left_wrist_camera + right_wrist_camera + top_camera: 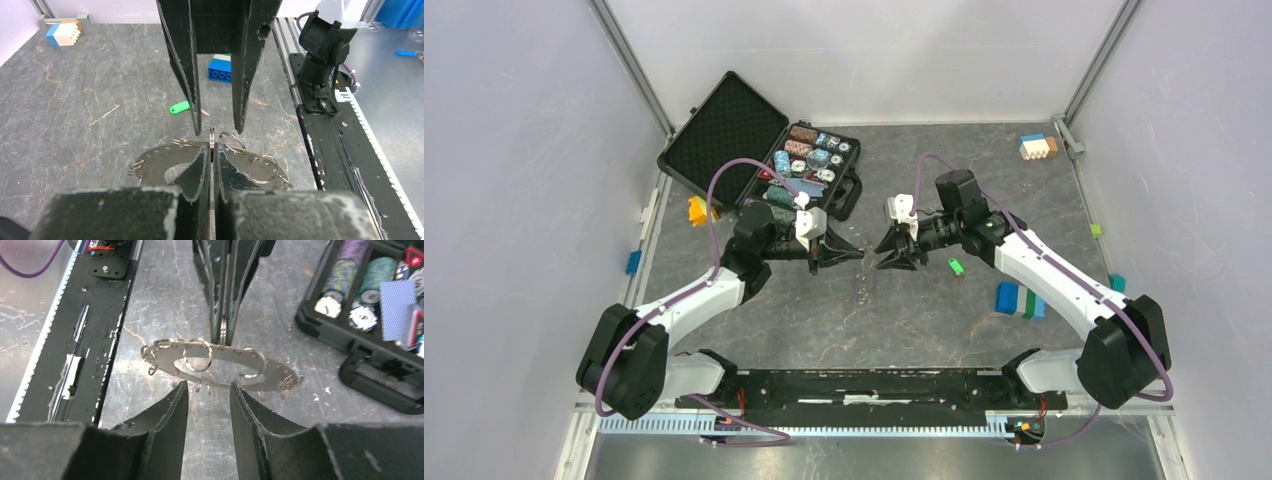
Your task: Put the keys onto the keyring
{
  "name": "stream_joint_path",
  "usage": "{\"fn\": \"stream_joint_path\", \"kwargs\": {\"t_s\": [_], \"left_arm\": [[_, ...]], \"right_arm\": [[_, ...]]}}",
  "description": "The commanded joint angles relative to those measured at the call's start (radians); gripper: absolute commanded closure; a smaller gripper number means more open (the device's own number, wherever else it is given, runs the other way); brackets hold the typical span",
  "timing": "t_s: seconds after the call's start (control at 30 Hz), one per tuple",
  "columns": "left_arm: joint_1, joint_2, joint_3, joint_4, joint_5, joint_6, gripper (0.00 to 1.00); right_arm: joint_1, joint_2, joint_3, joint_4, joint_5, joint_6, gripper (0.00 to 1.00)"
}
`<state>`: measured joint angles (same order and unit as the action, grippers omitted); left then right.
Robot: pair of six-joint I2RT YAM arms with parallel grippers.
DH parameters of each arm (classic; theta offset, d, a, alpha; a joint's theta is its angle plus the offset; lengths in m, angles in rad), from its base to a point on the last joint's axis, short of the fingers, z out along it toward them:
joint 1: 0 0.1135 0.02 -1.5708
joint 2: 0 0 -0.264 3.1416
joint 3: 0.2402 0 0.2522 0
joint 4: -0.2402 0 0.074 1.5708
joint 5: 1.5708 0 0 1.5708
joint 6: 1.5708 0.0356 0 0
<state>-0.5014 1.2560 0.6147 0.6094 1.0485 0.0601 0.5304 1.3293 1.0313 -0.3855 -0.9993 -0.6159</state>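
Observation:
The keyring [220, 362] is a flat grey metal oval with holes and several small split rings along its edge. It hangs level above the table between the two grippers. My left gripper [212, 149] is shut on one upright split ring [212, 136] at the oval's [160, 162] rim. My right gripper [209, 386] faces it from the other side, open, tips just short of the oval and touching nothing. One small key with a green head [956, 266] lies on the table under the right arm, also in the left wrist view [180, 107]. In the top view both grippers [856, 252] [886, 250] nearly meet.
An open black case of poker chips [809, 165] lies behind the left arm, close to the keyring's far side [360, 305]. A blue and green block stack [1019, 298] sits by the right arm. Orange [697, 211] and blue-white-orange [1036, 146] blocks lie near the edges.

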Motion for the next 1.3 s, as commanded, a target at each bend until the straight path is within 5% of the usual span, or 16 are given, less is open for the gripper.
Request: {"fn": "stream_joint_path", "kwargs": {"t_s": [0.0,0.53,1.03,1.27], "left_arm": [[-0.004,-0.01,0.005,0.07,-0.006,0.036,0.98],[-0.025,0.013,-0.014,0.027,0.021,0.129,0.98],[-0.032,0.016,-0.007,0.029,-0.007,0.128,0.98],[-0.031,0.012,-0.008,0.03,-0.007,0.126,0.98]], "right_arm": [[0.005,-0.013,-0.032,0.013,-0.049,-0.005,0.58],[0.012,0.008,0.103,0.049,0.051,0.076,0.66],[0.069,0.034,0.068,0.032,0.089,0.033,0.7],[0.075,0.04,0.064,0.03,0.095,0.025,0.82]]}}
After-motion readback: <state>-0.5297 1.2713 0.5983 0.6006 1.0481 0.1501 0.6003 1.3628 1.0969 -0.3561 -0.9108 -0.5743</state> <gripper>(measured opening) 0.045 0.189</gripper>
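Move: The small steel ring pinched upright in the left fingertips, about 1 cm to the right of the left hand point and level with it, is about 3 cm to the right hand's left, 1 cm farther out and 2 cm higher. Below that ring hangs the toothed disc, its middle about 6 cm under it; a loose ring on the disc's rim sits some 2 cm nearer the base and 1 cm lower than the held ring. The green key lies on the table, roughly 17 cm to the right hand's right, 4 cm ahead and 19 cm down. The held ring, still pinched, is lowered a little over 1 cm by the left hand, also easing slightly back, while the right hand comes to it: a short dip of about 1 cm, then up some 3.5 cm with 2 cm forward, then about 2 cm left while sinking a little. The right fingers narrow to under half their gap, ending right beside the ring, mostly on its forward side. ##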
